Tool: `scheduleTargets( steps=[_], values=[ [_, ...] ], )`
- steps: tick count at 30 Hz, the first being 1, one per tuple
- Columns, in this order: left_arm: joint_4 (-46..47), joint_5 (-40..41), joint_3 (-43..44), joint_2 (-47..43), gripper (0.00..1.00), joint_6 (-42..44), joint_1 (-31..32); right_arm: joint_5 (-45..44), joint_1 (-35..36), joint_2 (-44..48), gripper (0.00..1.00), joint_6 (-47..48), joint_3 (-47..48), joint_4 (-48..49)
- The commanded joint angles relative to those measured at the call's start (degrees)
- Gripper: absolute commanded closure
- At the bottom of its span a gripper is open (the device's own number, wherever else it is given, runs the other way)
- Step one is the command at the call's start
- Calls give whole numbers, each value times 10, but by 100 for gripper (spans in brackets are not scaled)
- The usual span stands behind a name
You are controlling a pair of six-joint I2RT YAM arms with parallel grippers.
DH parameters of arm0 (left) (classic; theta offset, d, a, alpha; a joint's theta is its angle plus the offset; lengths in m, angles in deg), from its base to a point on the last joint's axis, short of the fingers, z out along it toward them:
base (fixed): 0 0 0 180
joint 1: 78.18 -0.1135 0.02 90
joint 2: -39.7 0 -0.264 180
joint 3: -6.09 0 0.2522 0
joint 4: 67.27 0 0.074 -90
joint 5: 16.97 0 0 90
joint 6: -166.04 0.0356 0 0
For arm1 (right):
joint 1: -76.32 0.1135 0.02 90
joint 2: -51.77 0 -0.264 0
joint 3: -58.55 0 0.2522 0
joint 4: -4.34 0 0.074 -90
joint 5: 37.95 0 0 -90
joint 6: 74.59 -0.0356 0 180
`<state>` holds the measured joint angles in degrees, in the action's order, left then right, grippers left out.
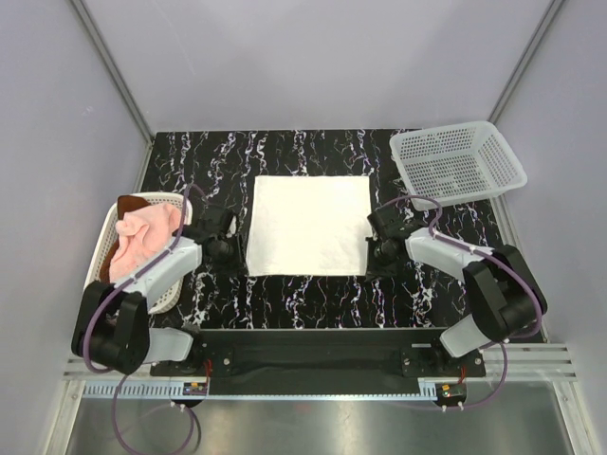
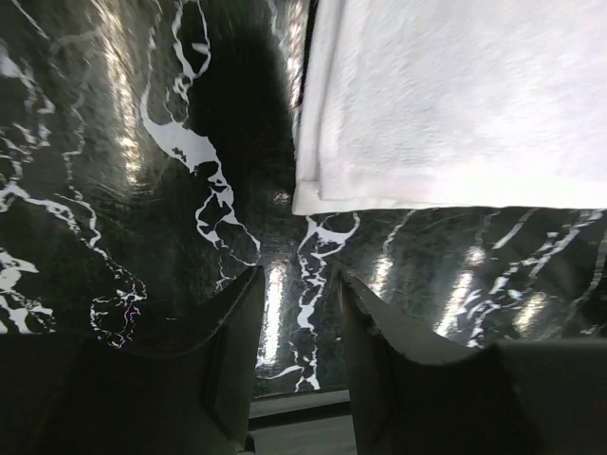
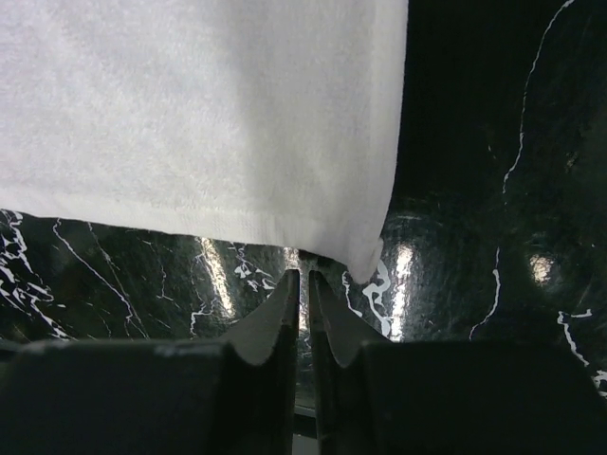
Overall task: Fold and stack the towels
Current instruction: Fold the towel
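Observation:
A white towel [image 1: 308, 226] lies flat and square in the middle of the black marble table. A pale pink towel [image 1: 142, 242] is bunched in the left basket, with a rust-brown towel [image 1: 133, 204] showing behind it. My left gripper [image 2: 299, 284] is open with nothing between its fingers. It sits low over the table, just short of the white towel's near left corner [image 2: 313, 194]. My right gripper [image 3: 303, 280] is shut to a thin slit just in front of the white towel's near edge, beside its near right corner [image 3: 365, 261], holding nothing.
The white mesh basket [image 1: 106, 248] with the pink and brown towels stands at the table's left edge, close to my left arm. A second white mesh basket [image 1: 457, 161] stands at the back right. Grey walls enclose the table on three sides.

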<state>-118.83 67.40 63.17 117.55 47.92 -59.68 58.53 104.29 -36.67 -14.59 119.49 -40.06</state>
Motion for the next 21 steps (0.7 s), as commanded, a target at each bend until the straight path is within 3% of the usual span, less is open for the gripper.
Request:
scheduleTargets(
  steps=[1, 5, 7, 14, 21],
  values=[
    [14, 27, 24, -72, 59, -18, 1, -13, 10, 39, 85, -13, -2, 18],
    [94, -56, 52, -55, 59, -10, 2, -7, 11, 71, 84, -11, 19, -7],
    [128, -96, 64, -24, 63, -11, 1, -7, 10, 76, 85, -10, 43, -16],
    [103, -41, 128, 111, 77, 8, 1, -47, 10, -24, 87, 14, 112, 7],
    [41, 17, 149, 192, 81, 34, 9, -100, 11, -103, 87, 39, 131, 10]
  ],
)
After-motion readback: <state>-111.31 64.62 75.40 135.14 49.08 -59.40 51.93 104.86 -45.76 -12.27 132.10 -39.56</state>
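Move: The left hand hovers low just outside the towel's near left corner, which is about 2 cm ahead, 1 cm to its right and 2 cm below. The towel's middle lies some 17 cm ahead and 23 cm right, and the pink towel's basket some 34 cm left and 7 cm ahead. From the right hand, the near right corner is about 1 cm ahead, 3 cm right and 1 cm below; the towel's middle is 17 cm ahead and 20 cm left. Left fingertips come down onto the towel just inside its near left corner, after a hop up about 5 cm, forward 7 cm and slightly right, the open fingers narrowing to a small gap. The right hand, nearly shut throughout, makes a like hop forward over the near edge, rising about 5 cm and sinking most of that to the towel inside its near right corner. ##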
